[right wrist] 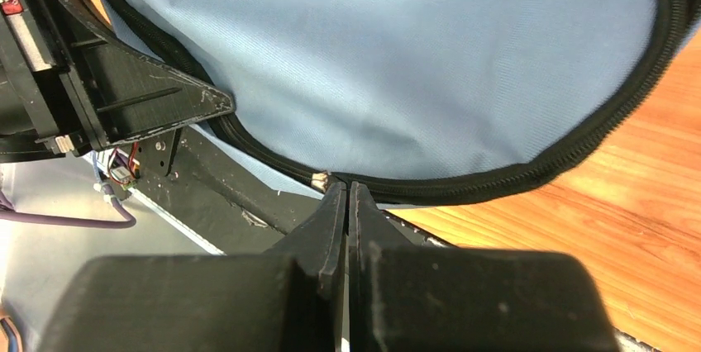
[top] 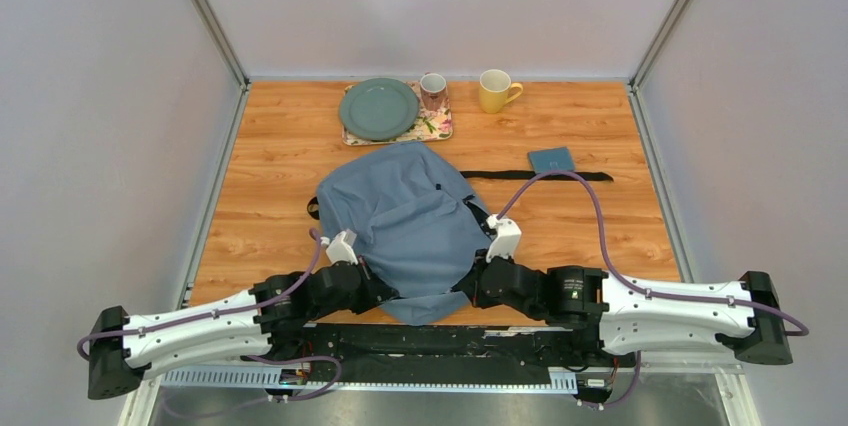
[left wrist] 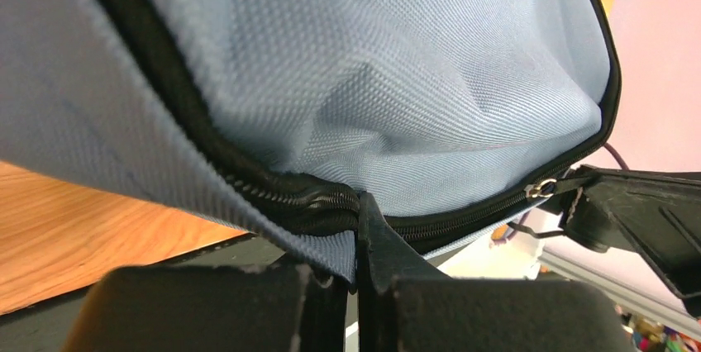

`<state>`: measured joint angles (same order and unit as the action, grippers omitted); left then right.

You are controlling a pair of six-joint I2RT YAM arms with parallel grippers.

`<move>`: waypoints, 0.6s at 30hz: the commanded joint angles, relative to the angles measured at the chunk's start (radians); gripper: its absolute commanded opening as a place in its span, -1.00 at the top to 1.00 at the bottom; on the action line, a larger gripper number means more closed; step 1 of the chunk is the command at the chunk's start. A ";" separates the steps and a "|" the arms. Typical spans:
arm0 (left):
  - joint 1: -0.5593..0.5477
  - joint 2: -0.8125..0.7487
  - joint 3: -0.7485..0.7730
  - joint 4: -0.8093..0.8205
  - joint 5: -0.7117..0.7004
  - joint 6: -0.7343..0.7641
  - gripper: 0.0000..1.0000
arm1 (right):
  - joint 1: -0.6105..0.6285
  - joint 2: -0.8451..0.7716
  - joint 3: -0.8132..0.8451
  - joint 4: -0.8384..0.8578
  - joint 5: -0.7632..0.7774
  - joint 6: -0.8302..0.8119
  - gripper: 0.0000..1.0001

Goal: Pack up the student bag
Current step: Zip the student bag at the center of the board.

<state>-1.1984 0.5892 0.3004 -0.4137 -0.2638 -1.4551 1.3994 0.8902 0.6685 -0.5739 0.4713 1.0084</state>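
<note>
The student bag (top: 405,221), a large soft grey-blue backpack with black zipper trim, lies in the middle of the wooden table, its near end held up near the front edge between both arms. My left gripper (left wrist: 357,203) is shut on the bag's fabric edge just below the zipper (left wrist: 273,195). My right gripper (right wrist: 347,187) is shut at the zipper line, its tips pinched on the pull at the metal slider (right wrist: 319,178). From the top, the left gripper (top: 378,284) and right gripper (top: 468,281) sit at the bag's near corners, partly hidden by fabric.
A green plate (top: 378,108) rests on a floral tray (top: 436,129) at the back, with a pink mug (top: 432,89) and a yellow mug (top: 495,90) beside it. A small flat teal case (top: 551,159) and a black strap (top: 500,175) lie right of the bag.
</note>
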 commanded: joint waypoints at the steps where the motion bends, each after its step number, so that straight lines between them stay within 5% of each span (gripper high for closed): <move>1: -0.004 -0.060 0.013 -0.198 -0.113 0.055 1.00 | -0.005 -0.036 -0.006 -0.030 0.085 0.044 1.00; 9: -0.004 -0.201 0.094 -0.526 -0.236 0.090 1.00 | -0.020 -0.079 -0.018 -0.145 0.161 0.127 1.00; 18: -0.004 -0.175 0.236 -0.689 -0.296 0.179 1.00 | -0.043 -0.175 -0.049 -0.221 0.204 0.187 1.00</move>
<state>-1.2045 0.3866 0.4599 -0.9043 -0.4362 -1.3792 1.3750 0.7616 0.6300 -0.7025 0.5510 1.1587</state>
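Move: My right hand already holds the bag's zipper pull. The slider is about 2 cm to its left, and the student bag's middle is some 13 cm ahead and 10 cm left, a little lower. The black strap lies about 27 cm ahead and 18 cm right, the blue wallet roughly 32 cm ahead and 22 cm right. From my left hand, already pinching the seam beside the closed zipper, the slider is about 11 cm right and 1 cm ahead. I spread my hands and stretch the zipper between them. My left hand keeps its pinch and draws the seam about 7 cm left, rising some 2 cm late on, its left side tilting up. My right hand keeps the pull and drags it about 3.5 cm right, slightly forward, turning some 10 degrees clockwise, so the slider runs along the track towards the bag's right corner. ##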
